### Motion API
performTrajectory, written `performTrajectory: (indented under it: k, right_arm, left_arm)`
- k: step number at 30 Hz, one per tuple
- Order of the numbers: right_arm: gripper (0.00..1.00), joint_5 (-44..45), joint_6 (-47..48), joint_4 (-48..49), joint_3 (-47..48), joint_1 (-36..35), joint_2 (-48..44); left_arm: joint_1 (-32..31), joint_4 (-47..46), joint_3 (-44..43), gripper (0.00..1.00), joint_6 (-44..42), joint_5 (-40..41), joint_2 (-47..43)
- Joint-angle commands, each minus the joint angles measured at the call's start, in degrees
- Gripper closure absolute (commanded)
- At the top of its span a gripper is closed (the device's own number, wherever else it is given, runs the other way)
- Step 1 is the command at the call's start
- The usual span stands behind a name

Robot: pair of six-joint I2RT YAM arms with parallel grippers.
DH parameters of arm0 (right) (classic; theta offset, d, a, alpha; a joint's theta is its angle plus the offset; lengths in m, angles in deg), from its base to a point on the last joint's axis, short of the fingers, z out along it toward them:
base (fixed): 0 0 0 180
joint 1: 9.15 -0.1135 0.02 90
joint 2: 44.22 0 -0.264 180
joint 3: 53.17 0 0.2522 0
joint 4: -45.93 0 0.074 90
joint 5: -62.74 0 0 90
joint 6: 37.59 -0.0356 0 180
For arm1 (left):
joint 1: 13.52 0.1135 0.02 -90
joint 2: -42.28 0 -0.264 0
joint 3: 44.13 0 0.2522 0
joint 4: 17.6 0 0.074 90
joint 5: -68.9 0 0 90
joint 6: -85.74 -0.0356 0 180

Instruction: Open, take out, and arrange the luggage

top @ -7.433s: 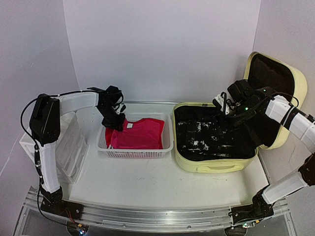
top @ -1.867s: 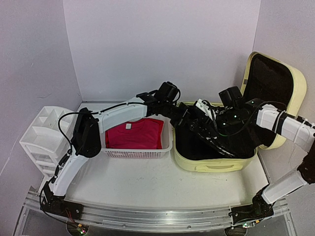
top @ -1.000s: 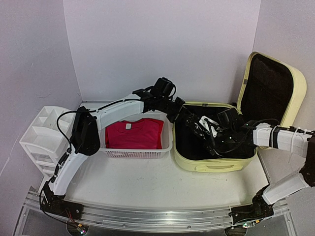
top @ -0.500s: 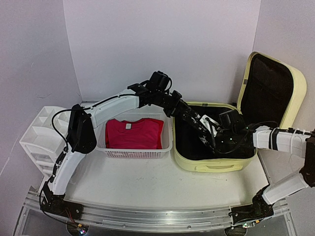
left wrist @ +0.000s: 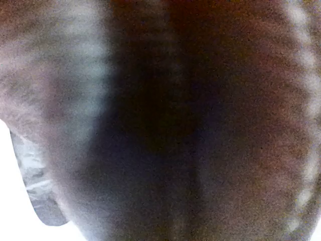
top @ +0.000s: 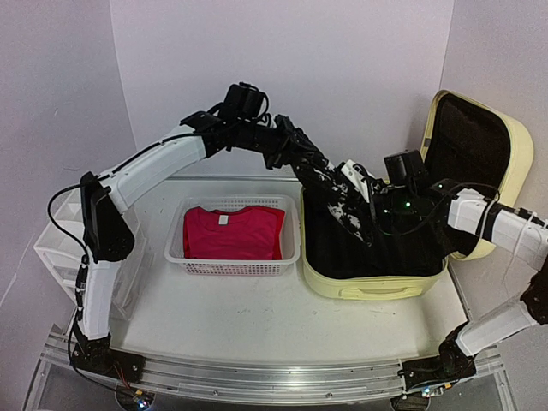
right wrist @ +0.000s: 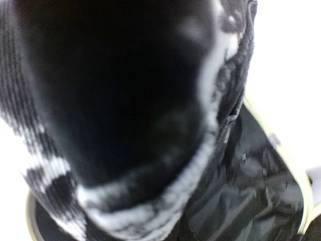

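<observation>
The luggage (top: 368, 287), a pale-yellow suitcase, lies open at the right with its lid (top: 505, 145) propped up. A black-and-white patterned garment (top: 342, 205) hangs stretched above its black lining. My left gripper (top: 301, 163) is shut on the garment's upper left end. From the right, my right gripper (top: 370, 199) is shut on its lower part. Blurred dark fabric (left wrist: 160, 120) fills the left wrist view and hides the fingers. In the right wrist view the garment (right wrist: 115, 100) covers the jaws, with the lining (right wrist: 261, 186) and yellow rim (right wrist: 273, 140) behind it.
A white mesh basket (top: 231, 267) holding a folded red shirt (top: 233, 231) stands just left of the suitcase. A white drawer unit (top: 56, 248) sits at the far left, partly behind my left arm. Walls close in the back and both sides.
My right gripper has closed on the garment. My left arm has lifted it partly out of the suitcase, swinging higher and back.
</observation>
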Motion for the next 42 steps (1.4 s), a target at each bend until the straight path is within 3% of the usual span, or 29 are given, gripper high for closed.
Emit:
performTrajectory:
  k: [1,10,21,29,42]
  right_arm:
    - [1.0,0.9,0.9,-1.4,6.0,-3.2,3.2]
    - [1.0,11.1,1.1,-3.5,15.6,-12.7,11.2]
    - [1.0,28.4,2.9,-5.2,25.3,-24.6,24.0]
    - [1.0,38.8,2.7,-6.3,31.0,-28.7,31.5]
    - [1.0,41.5,-0.8,-6.9,36.6,-29.9,40.1]
  left_arm:
    - [3.1,-2.3,4.2,1.0,-11.0,-3.3,-12.2]
    - [8.4,3.8,19.8,1.0,-24.3,-5.3,-23.5]
    - [17.1,5.8,33.7,1.0,-34.7,-14.0,-27.7]
    - [20.8,7.4,38.9,1.0,-42.3,-15.9,-27.5]
    - [24.1,9.5,44.9,1.0,-48.1,-15.1,-26.7]
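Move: Out to the left, the white basket that the held black garment is going to lies about 20 cm from the left hand, level with it in reach and roughly 30 cm lower. From the right hand, the basket is some 26 cm left, 2 cm farther out and 16 cm down. The red shirt lies folded in the middle of the basket. The open suitcase's base is centred about 20 cm right of the left hand, 2 cm nearer the base and some 30 cm below. Carrying the black garment between them, both hands sweep left about 20 cm from the suitcase towards the white basket, rising a touch before sinking, the left by about 12 cm overall and the right by about 7. Both grippers keep their pinch while their fingers tip farther down, the right's by some 30 degrees, the left's less. ##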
